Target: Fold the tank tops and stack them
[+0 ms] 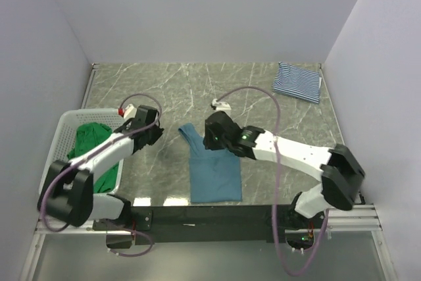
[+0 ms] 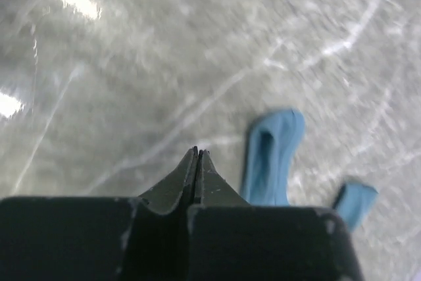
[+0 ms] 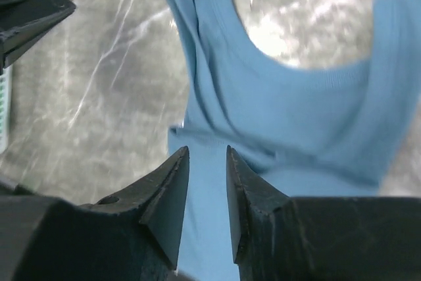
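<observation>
The teal-blue tank top (image 1: 214,172) lies flat at the table's front centre, straps pointing away. My right gripper (image 1: 210,137) hovers over its upper part, and in the right wrist view its jaws (image 3: 206,153) stand open above the blue fabric (image 3: 296,110) with nothing between them. My left gripper (image 1: 155,131) hangs left of the top's left strap (image 2: 271,156), over bare table, and its jaws (image 2: 197,152) are shut and empty. The striped tank top (image 1: 297,82) rests folded at the back right corner. The green tank top (image 1: 92,139) is bunched in the basket.
A white mesh basket (image 1: 60,137) stands at the left edge beneath the left arm. The small white piece behind the right gripper is part of the gripper, where its cable plugs in. Walls close in the left, back and right sides.
</observation>
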`<action>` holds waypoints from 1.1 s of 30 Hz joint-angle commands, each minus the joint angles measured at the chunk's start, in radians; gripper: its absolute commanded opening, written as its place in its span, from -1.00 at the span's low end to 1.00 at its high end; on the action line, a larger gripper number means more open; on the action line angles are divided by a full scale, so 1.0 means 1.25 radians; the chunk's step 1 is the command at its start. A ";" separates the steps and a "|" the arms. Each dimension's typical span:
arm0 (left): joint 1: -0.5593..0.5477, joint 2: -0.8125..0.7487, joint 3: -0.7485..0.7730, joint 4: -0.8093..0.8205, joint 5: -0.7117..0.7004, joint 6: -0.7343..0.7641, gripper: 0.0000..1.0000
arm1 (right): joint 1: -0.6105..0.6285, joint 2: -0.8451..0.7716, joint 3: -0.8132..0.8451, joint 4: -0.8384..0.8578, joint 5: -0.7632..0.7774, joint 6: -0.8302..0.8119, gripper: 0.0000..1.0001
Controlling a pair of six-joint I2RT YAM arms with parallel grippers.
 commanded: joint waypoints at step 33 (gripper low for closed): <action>-0.001 0.364 0.180 0.289 0.322 0.120 -0.99 | -0.206 0.602 0.419 0.118 -0.331 -0.031 -0.80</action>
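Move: The upper end of the blue tank top's left strap is about 5 cm ahead of the left hand, 10 cm to its right and 6 cm lower. From the right hand that strap end lies some 11 cm ahead, 9 cm to the left and 12 cm below. The right strap's end stands roughly 12 cm ahead of the right hand and 6 cm to its right, while the folded body's middle is about 7 cm back and straight below. With its fingers kept shut, the left hand first drops about 6 cm while edging forward, then sweeps low over the table some 8 cm to its right, turning about 20 degrees clockwise, until its tips come against the outer side of the left strap's end. The right hand meanwhile reaches forward about 13 cm, down some 11 cm and 7 cm to its left, tipping its fingers steeper and closing them most of the way at the strap's inner side, so both sets of tips meet the strap end from opposite sides. ##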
